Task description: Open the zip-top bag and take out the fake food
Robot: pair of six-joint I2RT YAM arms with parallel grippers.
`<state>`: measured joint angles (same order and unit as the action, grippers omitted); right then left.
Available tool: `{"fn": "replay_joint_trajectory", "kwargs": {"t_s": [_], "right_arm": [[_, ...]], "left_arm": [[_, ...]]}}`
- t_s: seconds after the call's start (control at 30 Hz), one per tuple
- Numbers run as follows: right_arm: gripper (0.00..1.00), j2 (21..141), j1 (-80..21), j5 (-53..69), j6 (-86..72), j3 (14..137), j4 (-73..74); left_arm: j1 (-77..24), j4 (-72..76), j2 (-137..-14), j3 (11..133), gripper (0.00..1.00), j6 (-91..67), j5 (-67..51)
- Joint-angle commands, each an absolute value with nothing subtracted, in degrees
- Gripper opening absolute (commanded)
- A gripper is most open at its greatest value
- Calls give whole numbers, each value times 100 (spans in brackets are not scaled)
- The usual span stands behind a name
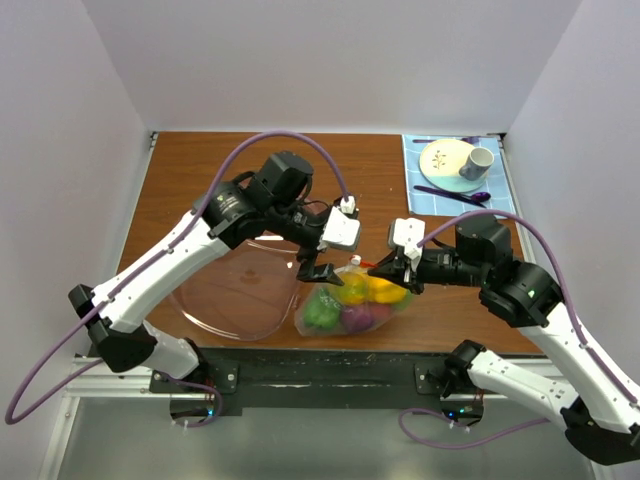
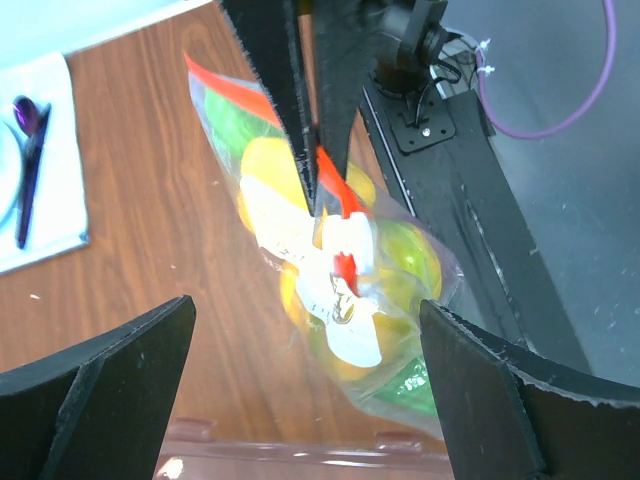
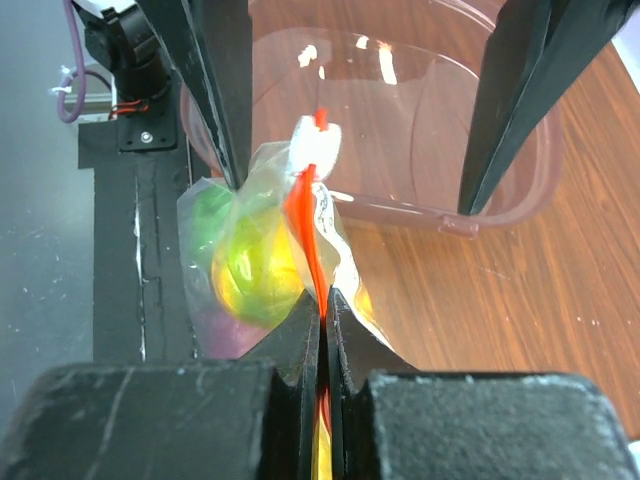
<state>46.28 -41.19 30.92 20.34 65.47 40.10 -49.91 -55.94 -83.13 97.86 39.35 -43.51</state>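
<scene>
The clear zip-top bag point(image 1: 352, 303) hangs just above the table's near edge, next to the bowl. Fake food shows through it: a yellow piece point(image 1: 377, 289), a green one point(image 1: 320, 311) and a purple one point(image 1: 358, 318). My right gripper point(image 3: 325, 295) is shut on the bag's orange-red zip strip point(image 3: 304, 225) and holds that edge up. In the top view the right gripper point(image 1: 376, 267) meets the bag from the right. My left gripper point(image 2: 305, 305) stands wide open with the bag's white label patch point(image 2: 350, 310) beyond its fingers; nothing is pinched. The left gripper point(image 1: 320, 271) hovers at the bag's upper left.
A large clear pinkish bowl point(image 1: 235, 295) sits left of the bag, its rim close to it. At the back right lies a blue mat point(image 1: 420, 195) with a plate point(image 1: 445, 158), a cup point(image 1: 477, 163) and a purple spoon point(image 1: 450, 193). A black mounting rail point(image 1: 330, 365) runs along the near edge.
</scene>
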Motion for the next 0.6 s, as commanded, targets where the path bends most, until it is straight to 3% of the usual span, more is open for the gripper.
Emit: {"fn": "replay_joint_trajectory", "kwargs": {"t_s": [0.0,0.07,0.23,0.4,0.5,0.53,0.57], "right_arm": [[0,4509,-4087,2927,1872,6557,3858],[0,4509,-4096,2822,1872,6530,3876],[0,4483,-4096,2497,1925,6539,3911],[0,4447,-4104,2110,1934,6539,3788],[0,4544,-4096,2118,1925,6600,3771],[0,4579,-4096,2153,1907,6601,3744],[0,4597,-4096,2179,1890,6601,3718]], "left_arm": [[-4983,-4939,-8297,9711,100,3226,-4508],[-4983,-4931,-8349,9817,98,3129,-4816],[-4983,-4913,-8332,9677,80,2883,-5132],[-4948,-4843,-8227,9414,70,2725,-5238],[-4939,-4738,-8183,9106,46,2663,-5247],[-4939,-4711,-8191,9079,30,2654,-5230],[-4939,-4685,-8191,9070,19,2637,-5203]]}}
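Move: Just off the left fingertips, about 3 cm to the right, 1 cm back and roughly level, is the white zip slider at the near end of the red zip. The food-filled body of the bag hangs some 9 cm back, 5 cm right and 8 cm lower; the clear tub lies about 25 cm left, 3 cm back and 15 cm below. From the right hand, already pinching the zip edge, the slider is about 6 cm left and 2 cm forward, level with it. Closing from wide open to roughly a third, the left fingers come in around the slider end of the bag as that hand eases about 2 cm back and a little right, rising slightly, then dipping, while rolling some 15 degrees. Meanwhile the right hand keeps its shut pinch on the zip edge and draws about 2 cm forward and right, turning slightly clockwise; whether the left fingers grip yet can't be seen. ##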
